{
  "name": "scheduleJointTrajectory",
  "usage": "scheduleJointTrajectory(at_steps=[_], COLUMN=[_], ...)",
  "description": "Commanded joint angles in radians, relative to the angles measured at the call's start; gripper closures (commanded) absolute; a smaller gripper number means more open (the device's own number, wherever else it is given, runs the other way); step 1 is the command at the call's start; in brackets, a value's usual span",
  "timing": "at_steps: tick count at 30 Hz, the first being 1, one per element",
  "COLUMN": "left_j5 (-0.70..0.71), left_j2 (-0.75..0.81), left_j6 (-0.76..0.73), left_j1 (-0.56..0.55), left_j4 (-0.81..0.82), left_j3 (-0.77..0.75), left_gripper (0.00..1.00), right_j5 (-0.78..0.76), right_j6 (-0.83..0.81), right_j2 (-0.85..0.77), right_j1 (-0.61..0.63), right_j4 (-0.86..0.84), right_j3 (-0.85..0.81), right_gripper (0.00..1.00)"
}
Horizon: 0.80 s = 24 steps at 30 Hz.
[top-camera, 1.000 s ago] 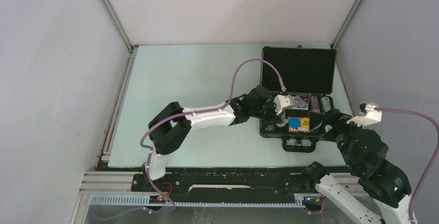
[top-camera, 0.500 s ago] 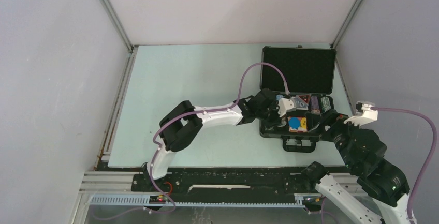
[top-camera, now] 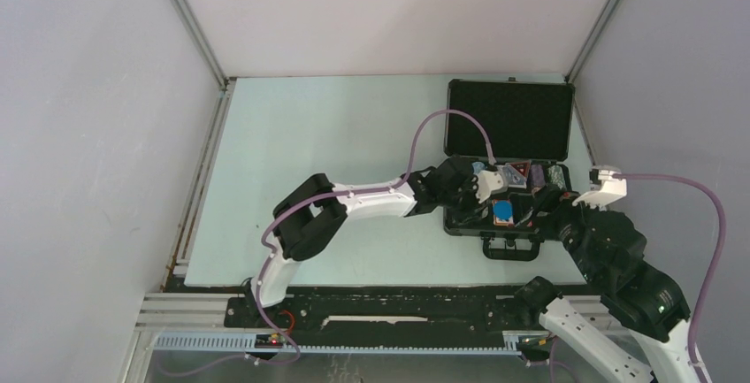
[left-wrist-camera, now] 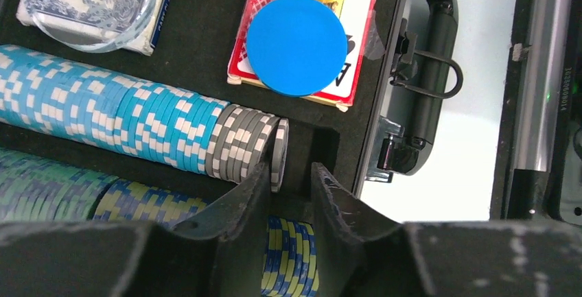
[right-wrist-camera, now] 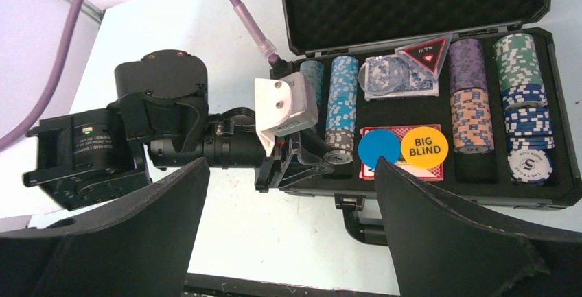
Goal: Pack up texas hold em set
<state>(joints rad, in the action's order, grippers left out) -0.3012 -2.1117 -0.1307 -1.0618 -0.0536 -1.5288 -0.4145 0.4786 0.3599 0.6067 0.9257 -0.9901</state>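
The texas hold em set's black case (top-camera: 508,122) lies open at the table's right, lid up. Inside it, a light-blue chip row (left-wrist-camera: 103,115) ends in grey chips (left-wrist-camera: 240,149), and the last grey chip (left-wrist-camera: 279,153) leans slightly apart. My left gripper (left-wrist-camera: 289,170) hangs over that end, jaws a little open, the leaning chip between them. Blue-and-yellow chips (left-wrist-camera: 292,263) show below the gap. A blue button (left-wrist-camera: 296,44) and a yellow Big Blind button (right-wrist-camera: 424,147) rest on the red deck (left-wrist-camera: 357,50). My right gripper (right-wrist-camera: 289,167) stands wide open and empty in front of the case.
The case handle (left-wrist-camera: 429,84) sticks out toward the near table edge. More chip rows (right-wrist-camera: 521,84) fill the case's right side, with a triangular All In button (right-wrist-camera: 425,53) on the blue deck. Grey walls enclose the pale table (top-camera: 336,135).
My left gripper's jaws have parted from shut beside the end grey chip. The left arm lowered over the case. The right arm shifted slightly left toward the case.
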Motion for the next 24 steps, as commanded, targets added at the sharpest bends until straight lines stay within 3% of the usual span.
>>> scheduleJointTrajectory(at_steps=[1, 3, 6, 11, 13, 16, 21, 24], left_j5=[0.018, 0.012, 0.012, -0.017, -0.034, 0.026, 0.231, 0.138], left_j2=[0.131, 0.196, 0.31, 0.527, 0.613, 0.707, 0.684, 0.528], left_j6=[0.041, 0.069, 0.114, 0.224, 0.316, 0.479, 0.794, 0.991], left_j1=[0.009, 0.012, 0.015, 0.06, 0.113, 0.204, 0.35, 0.429], left_j4=[0.117, 0.163, 0.232, 0.343, 0.425, 0.547, 0.577, 0.617], left_j3=[0.049, 0.105, 0.201, 0.367, 0.444, 0.543, 0.534, 0.409], left_gripper=[0.63, 0.58, 0.43, 0.35, 0.25, 0.02, 0.0, 0.02], right_j5=[0.036, 0.043, 0.028, 0.005, 0.004, 0.005, 0.029, 0.077], right_j6=[-0.031, -0.031, -0.023, -0.016, -0.011, -0.006, 0.025, 0.042], right_j2=[0.03, 0.03, 0.02, 0.019, 0.029, 0.055, 0.128, 0.172], right_j1=[0.004, 0.004, 0.003, 0.004, 0.004, 0.004, 0.002, 0.001], right_j4=[-0.04, -0.04, -0.036, -0.019, -0.016, -0.018, -0.03, -0.052], right_j3=[0.004, 0.004, 0.001, -0.011, -0.015, -0.014, -0.015, -0.018], right_gripper=[0.0, 0.0, 0.0, 0.0, 0.0, 0.0, 0.0, 0.0])
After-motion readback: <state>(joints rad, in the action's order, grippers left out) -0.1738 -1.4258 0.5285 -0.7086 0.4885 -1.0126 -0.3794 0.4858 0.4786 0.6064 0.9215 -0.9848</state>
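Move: The gray chips' near end, with the last chip upright between the left fingertips, lies 1 cm ahead, 1 cm right and 1 cm below the left hand. The yellow-blue chips are level ahead, 4 cm left, the red deck 7 cm right; the open lid stands some 19 cm ahead and 8 right. From the right hand the gray chips are about 8 cm ahead, 10 left, 21 down; the red deck is 8 ahead and 2 left. Open the left gripper fully and lift it away from the gray chips, rising about 24 cm out of the case; drift left on the way up, then sweep left and forward over the bare table, swinging the fingers up from down-right to nearly level, forward-right. Ease the open right gripper about 3 cm down, left and forward over the case, tipping it slightly down. ##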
